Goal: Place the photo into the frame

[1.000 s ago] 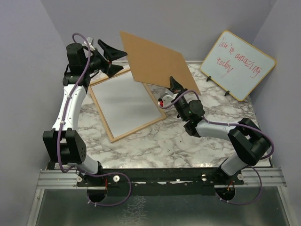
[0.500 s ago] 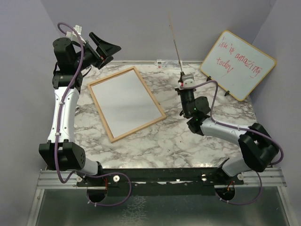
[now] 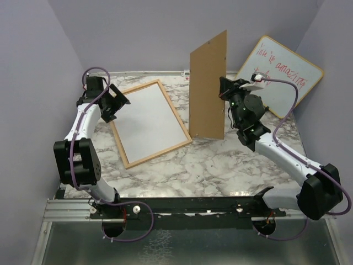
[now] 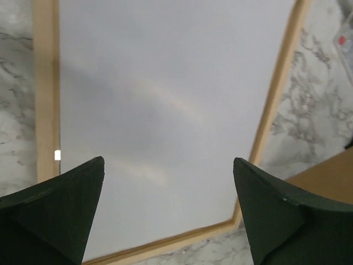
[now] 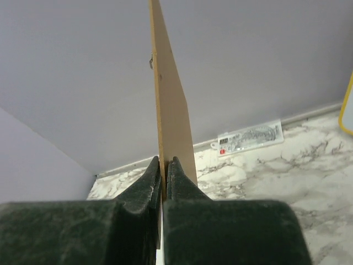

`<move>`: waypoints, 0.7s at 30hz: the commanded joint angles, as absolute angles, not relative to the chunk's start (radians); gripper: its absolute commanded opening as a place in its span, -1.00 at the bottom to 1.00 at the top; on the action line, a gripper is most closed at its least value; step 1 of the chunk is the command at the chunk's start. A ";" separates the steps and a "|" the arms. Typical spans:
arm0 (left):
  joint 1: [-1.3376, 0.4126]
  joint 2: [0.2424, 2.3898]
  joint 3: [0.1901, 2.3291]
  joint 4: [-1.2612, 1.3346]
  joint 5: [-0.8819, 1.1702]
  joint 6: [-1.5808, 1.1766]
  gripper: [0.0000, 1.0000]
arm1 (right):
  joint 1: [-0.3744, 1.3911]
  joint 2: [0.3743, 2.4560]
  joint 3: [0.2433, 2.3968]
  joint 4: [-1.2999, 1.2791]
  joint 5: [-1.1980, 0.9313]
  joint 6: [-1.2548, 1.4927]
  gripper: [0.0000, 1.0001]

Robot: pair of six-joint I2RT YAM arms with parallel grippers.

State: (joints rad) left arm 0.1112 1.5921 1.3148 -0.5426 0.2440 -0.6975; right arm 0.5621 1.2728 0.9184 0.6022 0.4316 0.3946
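The frame (image 3: 160, 153), thin light wood, lies flat on the marble table left of centre; its inside is a plain pale surface (image 4: 165, 83) with no picture showing. The photo is hidden from every view. My left gripper (image 3: 113, 102) (image 4: 168, 161) stands open above the frame's left part, nothing between its fingers. My right gripper (image 3: 224, 94) (image 5: 164, 160) is shut on the plain brown backing board (image 3: 208, 85) (image 5: 168, 105), which is held upright in the air just right of the frame, its lower corner close to the frame's right corner.
A wood-edged whiteboard (image 3: 278, 74) with red writing leans at the back right. A small white tag (image 5: 248, 138) lies against the back wall. Lilac walls close in the table on three sides.
The right arm has lifted the backing board off the frame and swung it upright, to the right. The left gripper has come down from high at the back to just over the frame.
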 commanded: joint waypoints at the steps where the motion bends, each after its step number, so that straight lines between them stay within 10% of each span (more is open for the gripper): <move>1: 0.118 1.631 1.273 -0.610 -0.005 -0.611 0.98 | 0.497 1.266 0.950 0.407 0.298 0.718 -0.99; 21: 0.124 1.766 1.330 -0.596 -0.220 -0.384 0.98 | 0.158 1.391 1.013 0.230 -0.160 0.633 -0.99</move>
State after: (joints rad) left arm 0.1158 1.7432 1.2961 -0.6220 -0.1810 -0.4591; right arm 0.2310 1.3605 0.9539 0.2306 0.0360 0.6392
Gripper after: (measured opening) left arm 0.990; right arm 0.007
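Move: From the left gripper the frame's middle lies about 5 cm back, 7 cm right and 13 cm down; the middle of its left rail is some 10 cm back and 7 cm left. A stapler sits beyond that rail, about 15 cm left and 6 cm back. From the right gripper, already holding the brown backing board, the frame's middle is roughly 34 cm left, 3 cm back and 33 cm down, and the ruler pack 18 cm ahead, 10 cm left. Bring the left gripper, still wide open, down about 10 cm and 8 cm left across the white sheet to the frame's left rail, drifting slightly back and rolling its left side up some 25 degrees, its tips steeper. Meanwhile keep the board pinched in the right gripper and lower it about 10 cm, also right and a little forward, tipping the fingers down. ##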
